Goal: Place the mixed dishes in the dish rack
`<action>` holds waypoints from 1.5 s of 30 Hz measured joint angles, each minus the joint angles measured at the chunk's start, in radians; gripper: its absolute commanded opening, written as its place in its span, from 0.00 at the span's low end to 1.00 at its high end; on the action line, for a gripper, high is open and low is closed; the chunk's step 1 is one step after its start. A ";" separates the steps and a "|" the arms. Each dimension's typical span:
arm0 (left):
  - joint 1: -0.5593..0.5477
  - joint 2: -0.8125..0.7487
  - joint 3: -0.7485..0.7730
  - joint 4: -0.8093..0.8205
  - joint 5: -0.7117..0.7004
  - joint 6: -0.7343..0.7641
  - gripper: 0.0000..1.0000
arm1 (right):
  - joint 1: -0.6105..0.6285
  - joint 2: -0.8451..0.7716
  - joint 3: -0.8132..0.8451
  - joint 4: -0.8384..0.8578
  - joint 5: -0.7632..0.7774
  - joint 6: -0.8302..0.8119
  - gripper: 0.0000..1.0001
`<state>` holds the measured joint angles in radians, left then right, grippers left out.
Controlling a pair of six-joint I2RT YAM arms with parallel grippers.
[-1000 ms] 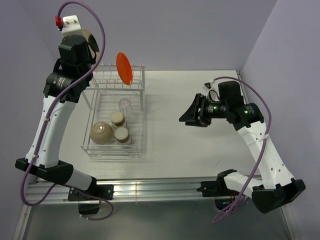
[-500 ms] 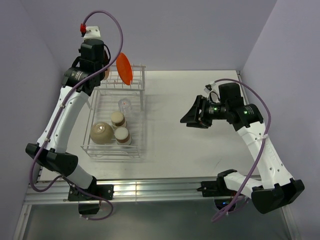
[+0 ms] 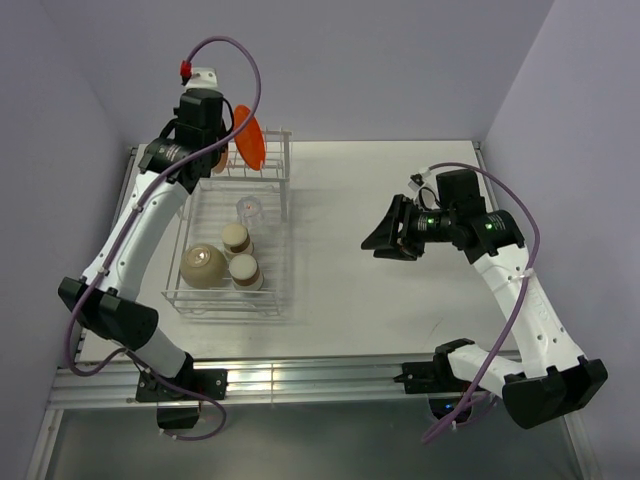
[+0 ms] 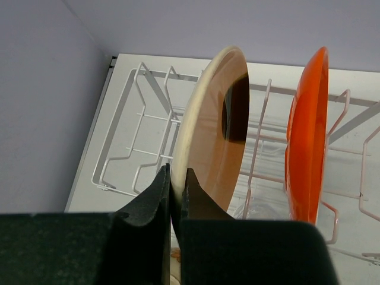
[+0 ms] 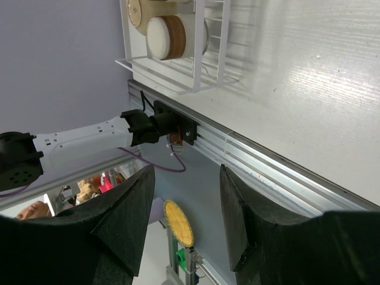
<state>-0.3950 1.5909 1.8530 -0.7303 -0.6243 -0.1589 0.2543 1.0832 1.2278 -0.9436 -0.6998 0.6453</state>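
Note:
My left gripper point(image 4: 176, 178) is shut on the rim of the cream plate point(image 4: 208, 130), which it holds on edge above the raised prong row of the white dish rack point(image 4: 142, 119). The orange-red plate point(image 4: 309, 136) stands upright in the prongs just right of it. In the top view my left gripper point(image 3: 215, 150) hangs over the rack's far end, beside the orange-red plate point(image 3: 250, 137). The basket point(image 3: 283, 262) holds a white-beige bowl point(image 3: 204, 265), two small cups point(image 3: 236, 238) point(image 3: 246, 270) and a clear glass point(image 3: 249, 208). My right gripper point(image 3: 385, 238) stands open and empty.
The right wrist view faces the table's near edge: one cup point(image 5: 172, 35) shows in the rack's corner point(image 5: 196, 77), with the metal rail point(image 5: 267, 166) below it. Purple walls close in the back and both sides.
My left arm has moved down and a little right, carrying the cream plate over the prong row next to the orange-red plate. The right arm has hardly moved.

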 measured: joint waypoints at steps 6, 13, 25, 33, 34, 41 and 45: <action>-0.001 0.047 0.020 -0.004 0.000 -0.002 0.13 | -0.002 -0.001 -0.010 0.001 0.000 0.000 0.55; -0.001 0.100 0.054 -0.017 0.001 -0.011 0.32 | -0.005 -0.006 -0.026 0.002 0.000 0.000 0.55; -0.001 0.097 0.041 -0.055 -0.006 -0.076 0.99 | -0.006 -0.022 -0.026 0.000 0.000 -0.004 0.55; -0.013 -0.001 0.013 -0.071 -0.009 -0.139 0.99 | -0.006 -0.033 -0.037 0.000 0.000 -0.011 0.55; -0.017 -0.027 0.012 -0.079 -0.009 -0.154 0.99 | -0.006 -0.034 -0.039 -0.002 0.000 -0.012 0.55; -0.052 -0.179 -0.016 -0.174 -0.037 -0.261 0.99 | -0.006 -0.043 -0.043 -0.008 0.004 -0.016 0.56; -0.076 -0.275 -0.138 -0.218 -0.018 -0.339 0.99 | -0.006 -0.055 -0.056 -0.010 0.012 -0.021 0.58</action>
<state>-0.4709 1.3155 1.7145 -0.9485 -0.6422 -0.4980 0.2478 1.0286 1.1721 -0.9531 -0.6876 0.6247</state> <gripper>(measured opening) 0.993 0.574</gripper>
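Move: The left hand holds the beige plate upright by its near upper rim. The slot where the plate's middle will sit lies about 8 cm ahead, 1 cm right and 10 cm below. The orange plate stands 8 cm to the right of that slot; the glass in the lower rack is some 4 cm ahead of the hand, 7 cm right and 30 cm below. From the idle right hand the slot is roughly 31 cm ahead, 36 cm left and 3 cm lower. Still pinching the beige plate by its rim, the left hand eases it about 3 cm down and 2 cm forward into the slot beside the orange plate. The fingers then open from nearly shut to fully wide, let go of the rim, and the hand draws back roughly 11 cm, rising about 5 cm overall and rolling some 15 degrees, left side down. ##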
